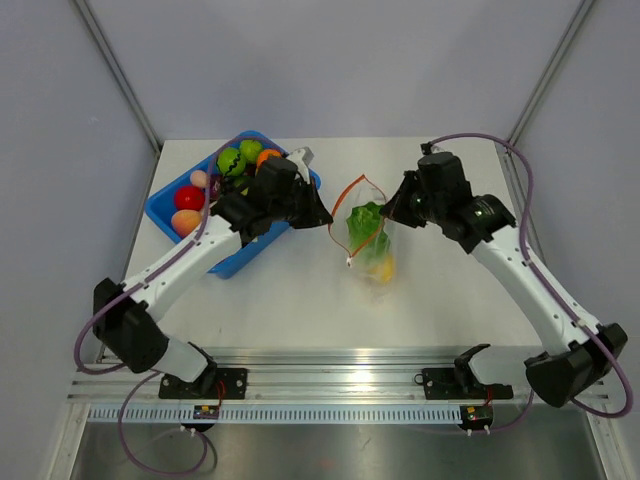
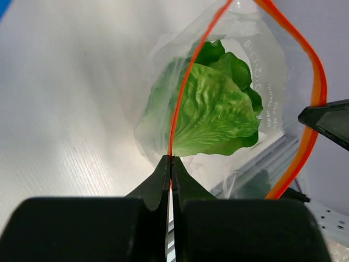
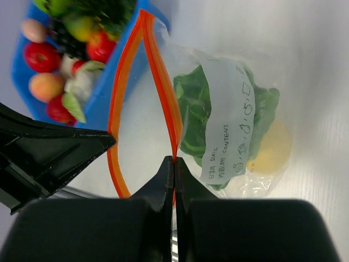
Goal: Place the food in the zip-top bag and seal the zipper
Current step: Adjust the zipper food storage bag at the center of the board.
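The clear zip-top bag (image 1: 372,250) hangs from my grippers over mid-table with its mouth held open. Green lettuce (image 1: 366,225) and a yellow piece (image 1: 382,268) are inside it. My left gripper (image 1: 328,218) is shut on the left side of the red-orange zipper strip (image 2: 188,82), as the left wrist view (image 2: 171,159) shows. My right gripper (image 1: 386,215) is shut on the strip's right side (image 3: 163,82), as the right wrist view (image 3: 174,159) shows. The lettuce (image 3: 196,103) and the yellow piece (image 3: 270,147) show through the plastic beside a white label (image 3: 232,120).
A blue bin (image 1: 165,210) at the back left holds several more toy fruits (image 1: 188,197), under my left arm. It also shows in the right wrist view (image 3: 117,76). The table's metal rail runs along the near edge (image 1: 330,360).
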You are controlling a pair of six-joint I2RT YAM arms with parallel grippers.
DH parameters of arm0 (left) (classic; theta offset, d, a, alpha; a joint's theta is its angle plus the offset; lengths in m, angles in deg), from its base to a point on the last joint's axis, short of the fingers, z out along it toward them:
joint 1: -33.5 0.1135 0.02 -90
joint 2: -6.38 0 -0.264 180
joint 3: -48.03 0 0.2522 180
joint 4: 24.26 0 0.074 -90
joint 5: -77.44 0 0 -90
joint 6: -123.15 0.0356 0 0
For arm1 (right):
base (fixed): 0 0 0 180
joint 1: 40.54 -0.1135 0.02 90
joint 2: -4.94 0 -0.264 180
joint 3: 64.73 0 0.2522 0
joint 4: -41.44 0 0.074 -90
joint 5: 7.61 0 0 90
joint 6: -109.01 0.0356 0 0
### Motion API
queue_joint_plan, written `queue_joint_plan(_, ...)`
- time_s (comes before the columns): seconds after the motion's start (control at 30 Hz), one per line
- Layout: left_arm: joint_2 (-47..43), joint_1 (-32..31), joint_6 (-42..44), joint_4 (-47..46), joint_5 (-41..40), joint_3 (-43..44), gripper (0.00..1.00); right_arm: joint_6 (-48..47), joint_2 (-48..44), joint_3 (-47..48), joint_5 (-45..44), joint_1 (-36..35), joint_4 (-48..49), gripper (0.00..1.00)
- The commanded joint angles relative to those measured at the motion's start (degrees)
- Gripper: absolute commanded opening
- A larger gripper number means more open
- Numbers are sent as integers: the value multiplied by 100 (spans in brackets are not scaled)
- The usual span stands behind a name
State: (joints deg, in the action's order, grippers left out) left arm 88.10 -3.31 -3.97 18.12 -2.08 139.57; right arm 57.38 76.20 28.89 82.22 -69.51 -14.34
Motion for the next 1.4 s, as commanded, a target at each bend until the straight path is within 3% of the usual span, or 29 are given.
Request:
queue_joint_plan(0.0,529,-211,108,-42,244,96,0,-102,458,-120,332,-21,-7,0)
queue_joint_plan(0.2,-49,-256,293,187,-28,765,0,-207,-181,496,544,-38,62,0)
queue_joint_plan(0.33,-15,-256,267,100,-46,547,0,-216,-368,260,412,-38,167,0)
queue_joint_plan(0.53,774,-343,-23,-577,270,-429,0,-119,27,-918,333,-30,423,0)
queue_joint_plan(0.67,847,-396,152,-279,201,-124,0,-251,195,-542,438,-38,177,0)
queue_joint_plan(0.87,162,-414,399,214,-37,659,0,-313,-121,109,544,-38,10,0)
queue_joint_plan(1.03,90,-414,355,74,-143,379,0,-207,-253,-294,509,-30,203,0)
queue_joint_plan(1.2,748,-423,267,-76,121,-34,0,-260,45,-857,281,-38,308,0)
queue_joint_plan(1.37,557,-449,407,143,78,264,0,-260,99,-743,359,-30,246,0)
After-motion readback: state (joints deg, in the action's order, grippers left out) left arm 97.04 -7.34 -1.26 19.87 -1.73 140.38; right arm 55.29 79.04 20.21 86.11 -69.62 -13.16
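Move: Hanging open between the two closed grippers, the zip-top bag holds the lettuce some 10 cm to the left hand's right, 2 cm ahead and 10 cm below it. The yellow fruit is about 15 cm to that hand's right, 1 cm back and 18 cm down; the blue bin is roughly 27 cm left, 18 cm ahead and 22 cm lower. From the right hand, the lettuce is 3 cm left, 2 cm ahead and 12 cm down, the fruit 2 cm right, 1 cm back and 20 cm down. Shaking the bag up and down by its two rims, both hands keep their fingers shut on the orange zipper edges and pump nearly together: a short dip, up, a deeper drop of about 10 cm, up, then down again, ending 6 to 7 cm lower. The wrists nod down some 10 degrees with each drop, and the left hand eases about 3 cm right towards the other rim. ##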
